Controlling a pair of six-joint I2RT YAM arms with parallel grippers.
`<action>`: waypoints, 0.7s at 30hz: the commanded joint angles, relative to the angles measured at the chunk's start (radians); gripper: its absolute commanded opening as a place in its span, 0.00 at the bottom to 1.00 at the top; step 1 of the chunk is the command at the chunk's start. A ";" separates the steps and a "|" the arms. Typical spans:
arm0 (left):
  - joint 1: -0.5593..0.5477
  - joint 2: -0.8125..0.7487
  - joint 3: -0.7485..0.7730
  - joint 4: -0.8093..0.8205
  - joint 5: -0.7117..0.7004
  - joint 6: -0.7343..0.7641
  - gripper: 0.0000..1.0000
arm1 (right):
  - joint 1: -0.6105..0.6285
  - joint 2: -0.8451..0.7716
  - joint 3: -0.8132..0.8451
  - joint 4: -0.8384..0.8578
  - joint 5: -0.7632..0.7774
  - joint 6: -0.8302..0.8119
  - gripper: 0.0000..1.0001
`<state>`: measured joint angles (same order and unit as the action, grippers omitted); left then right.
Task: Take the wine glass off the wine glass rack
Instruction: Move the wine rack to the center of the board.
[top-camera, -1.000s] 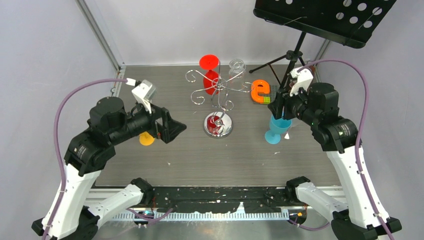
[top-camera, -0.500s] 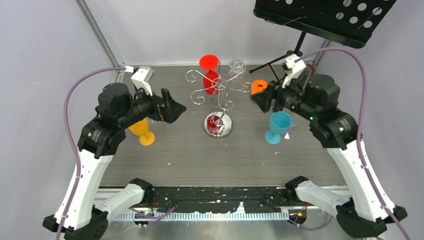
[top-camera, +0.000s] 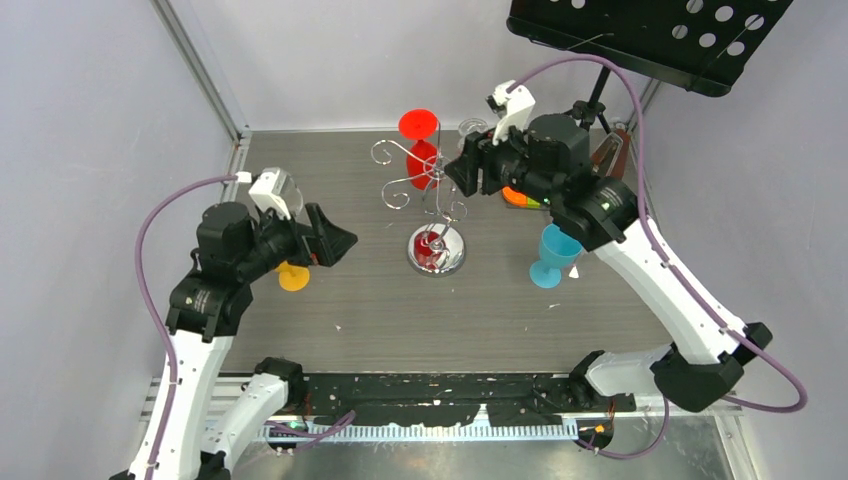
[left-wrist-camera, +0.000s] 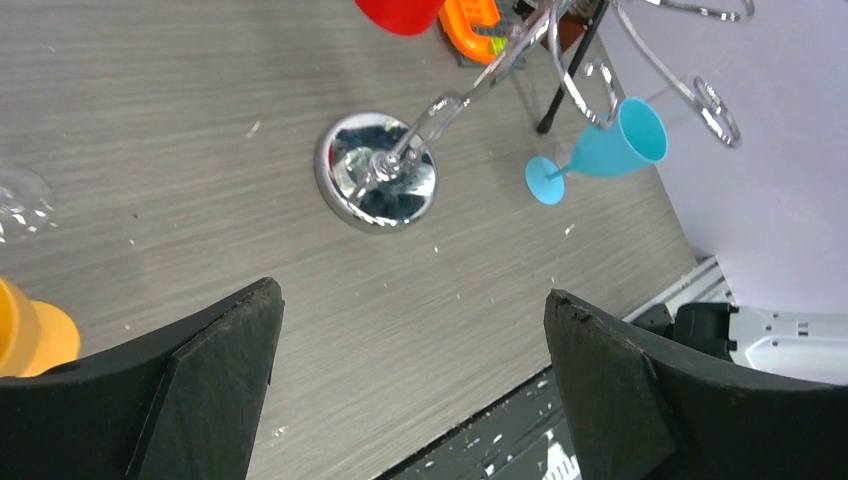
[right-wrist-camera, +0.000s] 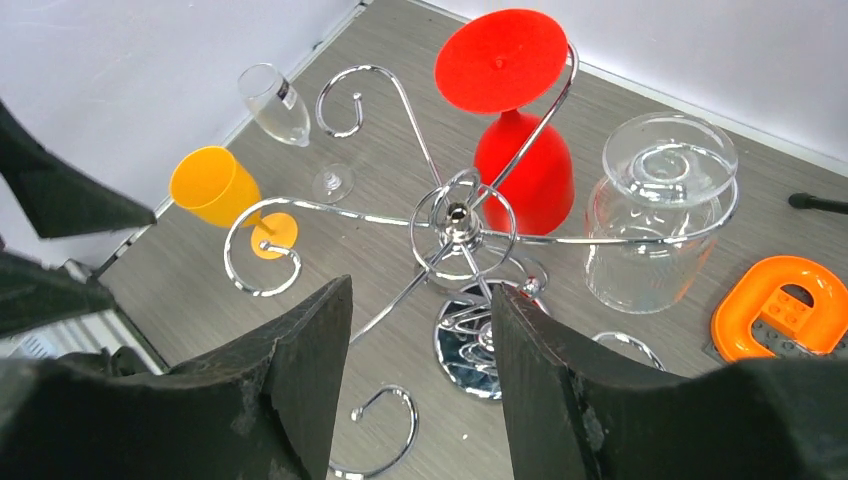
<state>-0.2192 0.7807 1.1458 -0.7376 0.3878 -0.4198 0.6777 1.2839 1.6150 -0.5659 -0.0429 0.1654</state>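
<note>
The chrome wine glass rack (top-camera: 436, 188) stands mid-table on its round mirrored base (left-wrist-camera: 378, 185). A red wine glass (top-camera: 421, 142) hangs upside down from a back arm, its foot on top (right-wrist-camera: 500, 60). A clear glass (right-wrist-camera: 660, 210) hangs beside it, to the red glass's right. My right gripper (top-camera: 466, 172) is open and empty, above the rack's right side, and its fingers (right-wrist-camera: 315, 340) frame the rack's hub (right-wrist-camera: 455, 212). My left gripper (top-camera: 336, 244) is open and empty, left of the rack and aimed at the base.
A teal glass (top-camera: 553, 257) stands to the right of the rack and an orange glass (top-camera: 292, 275) to its left. A clear flute (right-wrist-camera: 275, 100) stands at the left. An orange block (right-wrist-camera: 790, 305) lies behind. A black music stand (top-camera: 650, 35) overhangs the back right.
My right gripper has left the teal glass standing and swung left and back to above the rack. My left gripper sank toward the rack, then drew back a little.
</note>
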 joint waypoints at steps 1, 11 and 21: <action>0.007 -0.039 -0.086 0.071 0.072 -0.026 0.99 | 0.039 0.040 0.077 0.083 0.140 0.012 0.60; 0.008 -0.100 -0.216 0.050 0.097 0.017 0.99 | 0.125 0.169 0.143 0.097 0.330 0.021 0.59; 0.008 -0.141 -0.274 0.022 0.083 0.064 1.00 | 0.191 0.234 0.120 0.166 0.551 0.053 0.56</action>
<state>-0.2153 0.6571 0.8829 -0.7269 0.4572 -0.3923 0.8448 1.5131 1.7184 -0.4931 0.3740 0.1967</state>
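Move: The rack's hub, the ring where its wire arms meet, lies about 4 cm ahead of the right hand, 3 cm to its left and some 7 cm below. The red glass hangs about 8 cm beyond the hub and 3 cm left of it, the clear tumbler some 6 cm beyond the hub and 5 cm right of it. From the left hand the hub is roughly 11 cm ahead, 17 cm to the right and about level. The rack's hub is what the right hand closes in on: it reaches forward and left about 5 cm each, over the wire arms, then sinks nearly 3 cm in the second half, while turning some 15 degrees clockwise, fingers kept part open and coming just above the hub. The empty left hand drops about 8 cm, easing back a little and tipping slightly down, wide open. ##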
